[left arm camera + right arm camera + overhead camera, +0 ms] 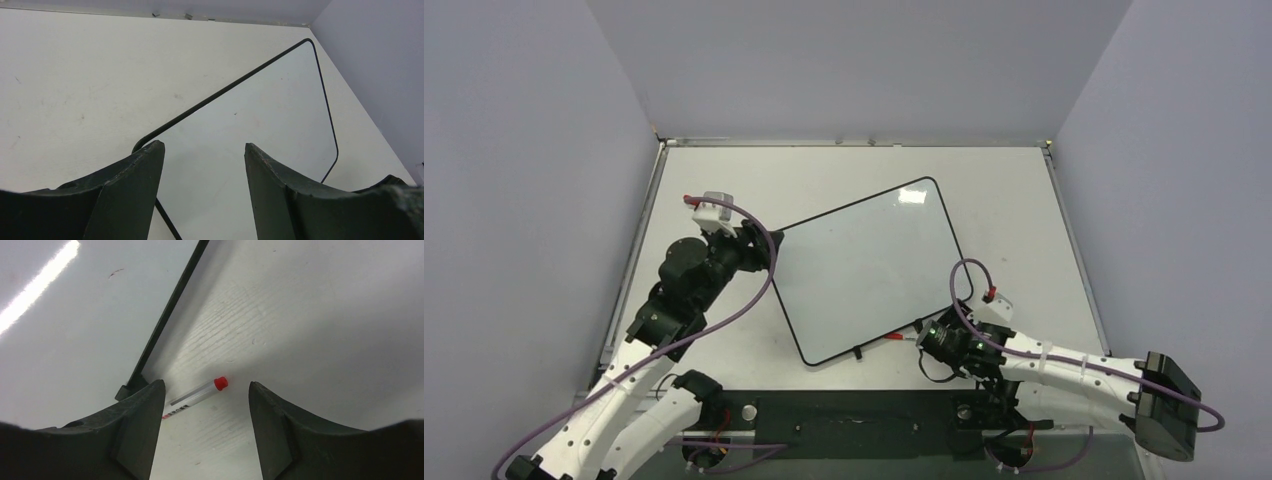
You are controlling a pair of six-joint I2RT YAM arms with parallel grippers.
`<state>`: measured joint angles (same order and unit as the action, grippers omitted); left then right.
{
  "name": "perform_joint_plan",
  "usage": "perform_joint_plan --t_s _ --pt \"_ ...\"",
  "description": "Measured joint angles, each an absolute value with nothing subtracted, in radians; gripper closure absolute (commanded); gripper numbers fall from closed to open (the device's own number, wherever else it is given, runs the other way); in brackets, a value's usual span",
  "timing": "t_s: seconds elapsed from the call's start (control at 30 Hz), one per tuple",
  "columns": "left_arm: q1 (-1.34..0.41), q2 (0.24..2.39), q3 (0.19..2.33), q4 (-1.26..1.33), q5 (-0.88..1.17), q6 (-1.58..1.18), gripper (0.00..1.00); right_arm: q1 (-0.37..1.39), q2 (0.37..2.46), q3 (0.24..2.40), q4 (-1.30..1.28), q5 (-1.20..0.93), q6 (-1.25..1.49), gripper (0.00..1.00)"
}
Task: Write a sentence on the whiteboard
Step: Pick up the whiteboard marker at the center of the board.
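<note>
The whiteboard (864,270) lies tilted on the table, glossy white with a thin black rim. No red lettering shows on it; the sentence is not in view. A white marker with a red cap (902,339) lies on the table just off the board's near edge. In the right wrist view the marker (197,395) lies beside a black clip (125,390) on the rim. My right gripper (927,345) is open and empty, its jaws (206,384) spread just above the marker. My left gripper (769,245) is open and empty over the board's left corner (204,146).
Grey walls close in the table at the left, back and right. A metal rail (639,240) runs along the table's left edge. The black base plate (854,420) of the arms sits at the near edge. A purple cable (969,290) loops over the board's right corner.
</note>
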<state>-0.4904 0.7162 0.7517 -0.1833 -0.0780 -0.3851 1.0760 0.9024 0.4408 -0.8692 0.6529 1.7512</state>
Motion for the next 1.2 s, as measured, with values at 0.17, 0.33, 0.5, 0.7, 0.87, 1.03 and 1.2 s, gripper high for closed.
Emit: perform_joint_plan --t_s 0.17,0.33,0.5,0.7,0.87,1.03,1.2 --pt "-0.490 0.705 0.751 -0.183 -0.079 -0.380 0.42 1.082 0.991 0.442 -0.868 0.653 1.770 0.43" --pt "-0.490 0.704 0.750 -0.183 -0.084 -0.380 0.42 1.087 1.059 0.450 -0.857 0.652 1.770 0.47" --pt "-0.490 0.701 0.743 -0.183 -0.094 -0.379 0.42 1.087 1.146 0.469 -0.823 0.651 1.765 0.50" --pt "-0.490 0.694 0.739 -0.183 -0.101 -0.379 0.42 1.087 1.250 0.512 -0.804 0.658 1.740 0.67" --pt "-0.490 0.694 0.739 -0.183 -0.102 -0.379 0.42 1.087 1.288 0.524 -0.790 0.671 1.716 0.84" --pt "-0.490 0.694 0.730 -0.183 -0.102 -0.377 0.43 1.086 1.301 0.524 -0.779 0.687 1.701 1.00" --pt "-0.490 0.694 0.726 -0.183 -0.102 -0.376 0.43 1.086 1.279 0.504 -0.760 0.698 1.688 1.00"
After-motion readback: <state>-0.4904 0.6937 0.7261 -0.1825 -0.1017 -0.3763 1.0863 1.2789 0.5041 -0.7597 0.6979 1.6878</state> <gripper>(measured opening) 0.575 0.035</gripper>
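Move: The marker lies flat, its middle about 6 cm to the left of my right hand, 1 cm ahead and 3 cm below; its plain end is almost under my open fingers. The near black clip on the board's edge is some 6 cm left and 4 cm ahead, the far clip about 20 cm left and 2 cm back, both 3 cm down. From my left hand the marker is roughly 34 cm right, 12 cm back and 28 cm below. I sink my right hand about 3 cm onto the marker's plain end, drifting a touch back and right, then easing forward and left, while rolling the hand's left side down some 15 degrees. Near the bottom I close the half-open fingers almost shut and pinch the marker just by that plain end. ##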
